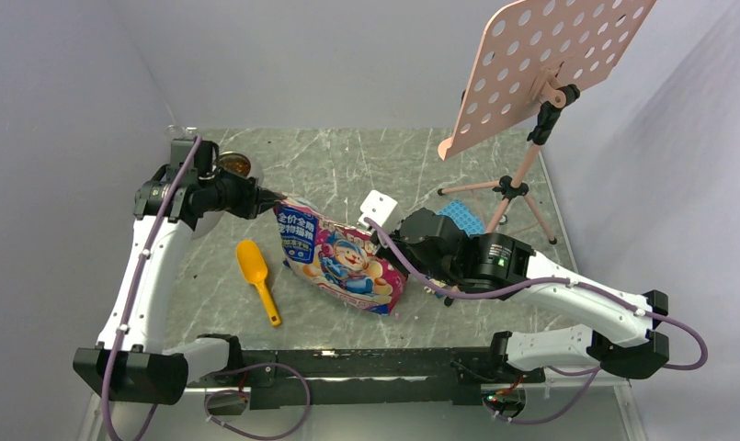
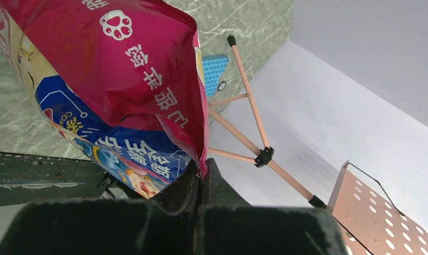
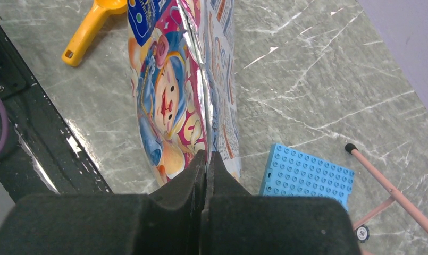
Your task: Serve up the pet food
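The glossy pink cartoon-printed pouch [image 1: 338,257] stands between both arms on the middle of the table. My left gripper [image 1: 272,198] is shut on its upper left corner; in the left wrist view the pink edge [image 2: 201,154] is pinched between the black fingers. My right gripper [image 1: 384,241] is shut on the opposite end, on the pouch's silver seam [image 3: 203,106]. Any pet food inside the pouch is hidden. A steel bowl [image 1: 234,166] behind my left wrist holds something brown that looks like pet food.
An orange-yellow scoop [image 1: 256,271] lies on the table left of the pouch. A blue studded plate [image 1: 462,219] lies at the back right, beside the tripod [image 1: 508,188] of a pink perforated stand [image 1: 550,64]. The black arm rail [image 1: 347,367] runs along the near edge.
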Controlling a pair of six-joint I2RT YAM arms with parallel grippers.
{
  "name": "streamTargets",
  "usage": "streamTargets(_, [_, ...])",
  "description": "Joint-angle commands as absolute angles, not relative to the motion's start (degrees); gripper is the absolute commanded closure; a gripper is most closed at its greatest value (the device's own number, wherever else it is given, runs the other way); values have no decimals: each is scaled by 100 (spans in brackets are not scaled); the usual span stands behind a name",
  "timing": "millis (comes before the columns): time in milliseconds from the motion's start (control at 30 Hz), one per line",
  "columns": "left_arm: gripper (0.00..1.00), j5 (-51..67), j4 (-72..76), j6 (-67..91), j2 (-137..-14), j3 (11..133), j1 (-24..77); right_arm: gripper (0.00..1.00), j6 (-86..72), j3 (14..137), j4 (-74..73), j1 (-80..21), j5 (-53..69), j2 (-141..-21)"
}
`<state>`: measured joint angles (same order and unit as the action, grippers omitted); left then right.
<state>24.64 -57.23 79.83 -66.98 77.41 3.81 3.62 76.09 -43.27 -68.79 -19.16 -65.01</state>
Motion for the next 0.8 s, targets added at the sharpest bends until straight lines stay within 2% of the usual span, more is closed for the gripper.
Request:
streamTargets(0, [100, 1357, -5962, 8721, -6882, 8377, 189, 100, 450, 7704, -4896, -6850, -2395, -6025])
streamTargets(100, [98, 1416, -5360, 8866, -6623, 7917, 186, 100, 398, 7740, -4926, -6847, -2373, -6062])
streamTargets(200, [79, 1570, -5299, 8934, -6541, 7754, 185, 100, 325, 7801, -4978, -6847, -2339, -6120])
streamTargets(333, [58, 1651, -5529, 8709, -6556, 7897, 185, 75, 283, 7830, -4996, -6847, -2288, -6165])
streamTargets(567, [45, 1529, -5862, 8448, -6323, 8195, 178, 35, 272, 7972, -4953, -6847, -2301, -6127])
streamTargets(667, [39, 1476, -6052, 8301, -6162, 8341, 176, 27, 286, 8042, -4948, -6847, -2249, -6100])
streamTargets(767, [38, 1351, -6273, 8124, -5971, 8475, 180, 22, 275, 8105, -4919, -6847, -2162, -6085])
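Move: The pet food bag stands between the hands, its top corners still pinched. Its middle lies about 11 cm right, 7 cm back and 15 cm below the left hand, and some 11 cm left, 4 cm ahead and 15 cm below the right. From the left hand, the yellow scoop is 10 cm left and 6 cm back, the double bowl 23 cm left and 18 cm ahead. From the right hand, the toy car is 11 cm right and 5 cm ahead, the blue plate 14 cm right and 17 cm ahead. The bag's top corners are let go as both grippers open wide, the left a little earlier. The left hand eases left and slightly forward off its corner, then rises, ending about 3 cm left and 3 cm higher with its fingers tipping up roughly 10 degrees. The right hand backs off some 3 cm to the right, away from the bag, rising barely at all. ##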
